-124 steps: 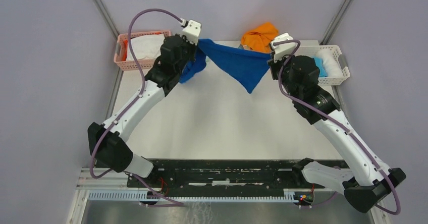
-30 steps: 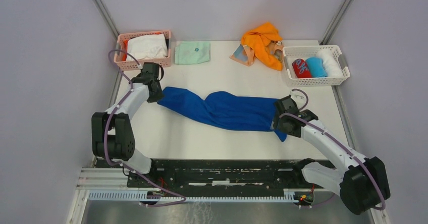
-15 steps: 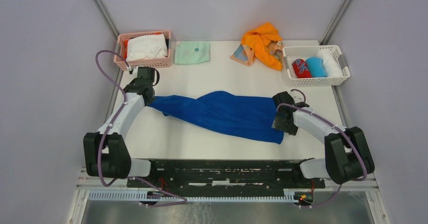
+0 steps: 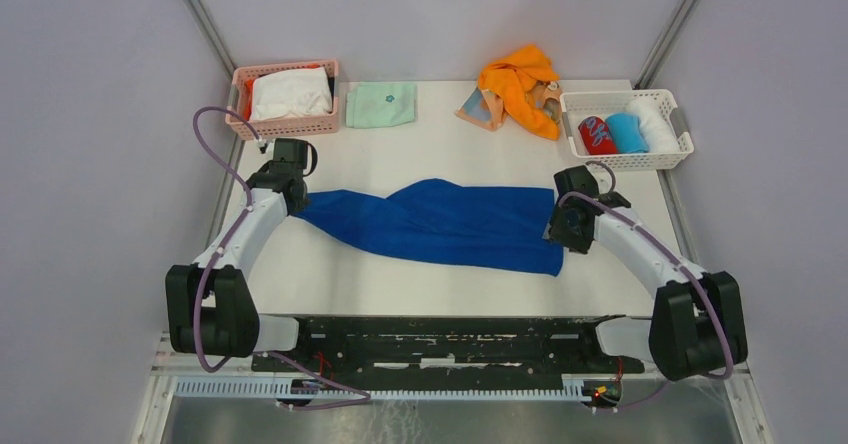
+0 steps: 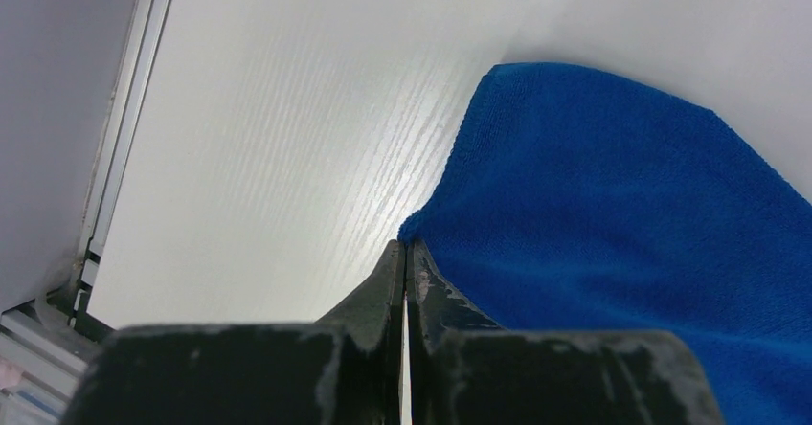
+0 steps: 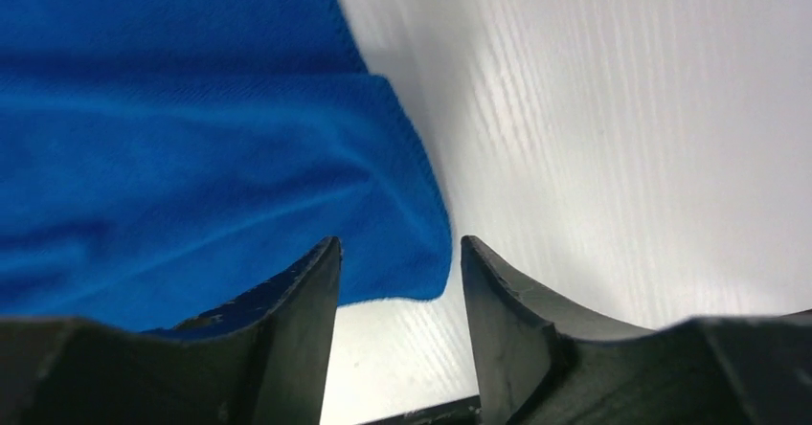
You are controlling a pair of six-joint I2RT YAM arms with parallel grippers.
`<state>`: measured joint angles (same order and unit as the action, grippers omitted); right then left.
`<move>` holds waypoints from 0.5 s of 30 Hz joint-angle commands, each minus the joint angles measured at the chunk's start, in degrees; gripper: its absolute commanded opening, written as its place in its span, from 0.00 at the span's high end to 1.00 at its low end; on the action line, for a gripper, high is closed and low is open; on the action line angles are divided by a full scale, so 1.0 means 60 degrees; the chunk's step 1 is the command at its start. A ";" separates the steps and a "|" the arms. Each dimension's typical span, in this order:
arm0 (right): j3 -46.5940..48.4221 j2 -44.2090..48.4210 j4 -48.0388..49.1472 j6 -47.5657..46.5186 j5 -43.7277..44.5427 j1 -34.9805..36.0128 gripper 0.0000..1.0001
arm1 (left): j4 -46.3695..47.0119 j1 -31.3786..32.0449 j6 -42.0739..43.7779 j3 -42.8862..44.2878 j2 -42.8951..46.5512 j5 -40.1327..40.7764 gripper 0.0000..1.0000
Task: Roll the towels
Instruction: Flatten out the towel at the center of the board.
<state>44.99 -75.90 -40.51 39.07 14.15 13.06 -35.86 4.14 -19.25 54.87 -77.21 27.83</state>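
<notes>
The blue towel (image 4: 440, 222) lies stretched out left to right across the middle of the table. My left gripper (image 4: 297, 199) is at its left end, jaws shut on the towel's corner (image 5: 406, 245). My right gripper (image 4: 555, 232) stands at the right end, low over the table and open. The right corner of the blue towel (image 6: 172, 157) lies loose just beyond the right gripper (image 6: 397, 243), touching neither finger. The orange towel (image 4: 515, 74) is crumpled at the back. It lies partly over the peach patterned towel (image 4: 476, 110).
A pink basket (image 4: 240, 94) with white cloth stands at the back left, and a folded mint-green cloth (image 4: 381, 104) lies beside it. A white basket (image 4: 620, 94) at the back right holds three rolled towels. The black rail (image 4: 440, 329) runs along the near edge.
The blue towel hung in the air between both grippers; now it lies on the table. In the last second it was drawn flatter and slightly toward the back, and the right gripper let go.
</notes>
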 commanded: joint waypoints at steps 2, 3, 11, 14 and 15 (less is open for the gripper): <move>-0.0707 0.1097 -0.0678 0.0366 -0.0776 -0.0009 0.49 | 0.0403 -0.0046 -0.0330 0.0010 0.0359 -0.0336 0.97; -0.0847 0.1206 -0.0739 0.0468 -0.0725 -0.0016 0.52 | 0.0412 -0.0046 -0.0320 0.0025 0.0359 -0.0342 0.97; -0.1539 0.1535 -0.0293 0.1005 -0.0765 -0.0009 0.62 | 0.0443 -0.0053 -0.0286 0.0018 0.0404 -0.0430 0.97; -0.1619 0.1309 -0.0075 0.1034 -0.0847 -0.0001 0.62 | 0.0442 -0.0048 -0.0292 0.0010 0.0414 -0.0444 0.97; -0.1668 0.1227 0.0014 0.1062 -0.0850 -0.0008 0.62 | 0.0452 -0.0039 -0.0293 0.0015 0.0409 -0.0447 0.97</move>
<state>35.62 -67.57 -43.66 43.70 9.54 13.06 -35.42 4.14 -19.25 54.87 -76.75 25.26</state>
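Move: The near right corner of the blue towel lies about 5 cm back from my right hand, 1 cm to its left and some 4 cm below. The towel's middle is roughly 28 cm left and 4 cm ahead of that hand; the table's front edge runs about 15 cm straight behind it, and the white basket stands some 28 cm ahead and 15 cm right. From my left hand the corner is about 59 cm right, 13 cm back, 10 cm down. I draw my right hand back about 5.5 cm along the towel's right edge towards its near corner, first lifting barely 1 cm, then sinking so that it ends some 2 cm lower. The open fingers narrow by about a third on the way but don't shut. My left hand keeps its pinch on the towel's far-left end and holds it up, almost still. ##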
